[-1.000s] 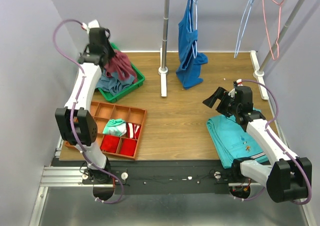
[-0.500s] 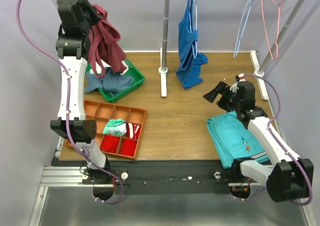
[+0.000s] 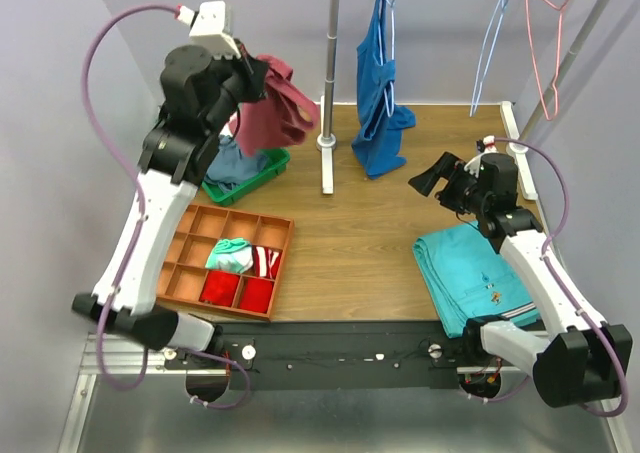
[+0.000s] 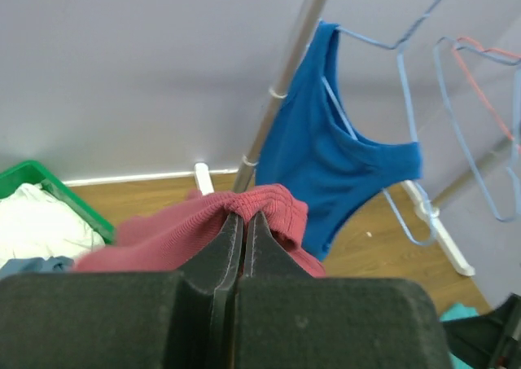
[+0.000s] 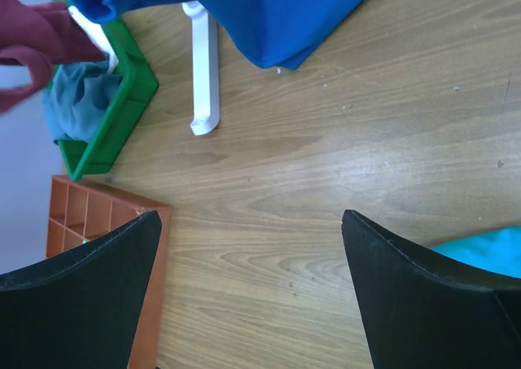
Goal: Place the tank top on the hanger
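My left gripper (image 3: 262,76) is shut on the maroon tank top (image 3: 276,116) and holds it in the air over the green bin's right edge; the cloth hangs down below the jaws. In the left wrist view the cloth (image 4: 260,210) is pinched at the fingertips. The pale blue-white wire hanger (image 3: 491,41) hangs empty from the rail at the back right and shows in the left wrist view (image 4: 407,100). My right gripper (image 3: 427,181) is open and empty above the table, left of the turquoise trousers (image 3: 480,273).
A royal-blue tank top (image 3: 380,83) hangs on a hanger beside the metal pole (image 3: 328,63). A salmon-pink hanger (image 3: 545,43) hangs at the far right. The green bin (image 3: 255,173) holds more clothes. An orange divided tray (image 3: 190,273) sits front left.
My left arm has swung right and forward, carrying the maroon tank top from the back left corner towards the pole. My right gripper has shifted slightly.
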Available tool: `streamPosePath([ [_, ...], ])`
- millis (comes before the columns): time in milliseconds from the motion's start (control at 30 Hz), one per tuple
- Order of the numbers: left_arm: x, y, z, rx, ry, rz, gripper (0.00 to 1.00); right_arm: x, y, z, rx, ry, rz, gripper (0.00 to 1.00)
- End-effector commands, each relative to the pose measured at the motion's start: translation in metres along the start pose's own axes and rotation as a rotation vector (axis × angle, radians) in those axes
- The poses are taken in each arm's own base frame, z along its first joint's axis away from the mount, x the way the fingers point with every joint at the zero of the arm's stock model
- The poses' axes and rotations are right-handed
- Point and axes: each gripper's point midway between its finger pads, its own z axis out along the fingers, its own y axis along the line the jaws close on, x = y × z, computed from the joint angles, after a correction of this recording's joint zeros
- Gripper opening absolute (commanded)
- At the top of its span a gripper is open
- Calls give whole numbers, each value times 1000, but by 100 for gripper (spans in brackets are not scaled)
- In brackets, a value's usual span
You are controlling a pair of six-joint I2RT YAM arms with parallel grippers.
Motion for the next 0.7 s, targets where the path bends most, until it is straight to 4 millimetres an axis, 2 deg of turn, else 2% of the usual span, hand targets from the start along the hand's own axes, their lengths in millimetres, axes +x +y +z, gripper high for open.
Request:
streamPosePath([
  [0, -26, -41, -53, 100, -117, -12, 0, -13, 17, -21, -27, -29, -27, 100],
  [33, -23, -52, -60, 134, -105, -6, 0, -14, 19, -23, -32, -32, -26, 100],
  [67, -15, -73, -68, 184, -82, -1, 0, -15, 21, -25, -35, -35, -27, 100],
  [133, -6, -88, -77, 214, -55, 20, 0, -18, 26, -32, -47, -48, -26, 100],
  [233, 17, -105, -85, 264, 6, -19, 0, -18, 26, -37, -46, -56, -23, 100],
  [267, 48, -103, -80, 264, 74, -23, 0, -17, 26, -39, -44, -58, -21, 100],
  [333, 81, -108, -79, 299, 135, -91, 1, -11, 23, -41, -44, -49, -12, 100],
  [367, 138, -99, -72, 278, 245, -95, 4, -1, 18, -41, -41, -34, -6, 100],
  [400, 158, -100, -69, 289, 272, -122, 6, 5, 15, -40, -41, -23, 3, 100],
  [433, 188, -97, -67, 276, 337, -156, 8, 13, 14, -40, -53, 2, 10, 100],
  [467, 237, -83, -68, 229, 435, -158, 10, 23, 11, -38, -58, 24, 15, 100],
  [533, 280, -75, -70, 217, 521, -162, 21, 52, 3, -34, -67, 98, 29, 100],
  [567, 307, -64, -77, 187, 578, -161, 27, 62, 2, -33, -61, 125, 27, 100],
  [667, 336, -50, -89, 153, 633, -154, 39, 95, 6, -30, -32, 179, -20, 100],
])
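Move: The red tank top already hangs from the shut left fingers; the bare table it is taken to lies about 16 cm back, 12 cm to the right and nearly 50 cm below. Of that hand, the wooden tray is roughly 15 cm back and 15 cm left, the turquoise pile 20 cm back and 44 cm right, the pole foot 10 cm ahead and 10 cm right, all at table height. From the right hand the bare spot is some 9 cm back, 20 cm left, 20 cm below. The red tank top is swung back and to the right off the high hold by the left hand, about 12 cm back with a slight rise, then brought down fast some 30 cm over the bare table beside the tray. The wrist turns a little clockwise and tips fingers-down, and the fingers part about a third on the way down. The right hand, open and empty, rises slightly, then sinks and draws back. ##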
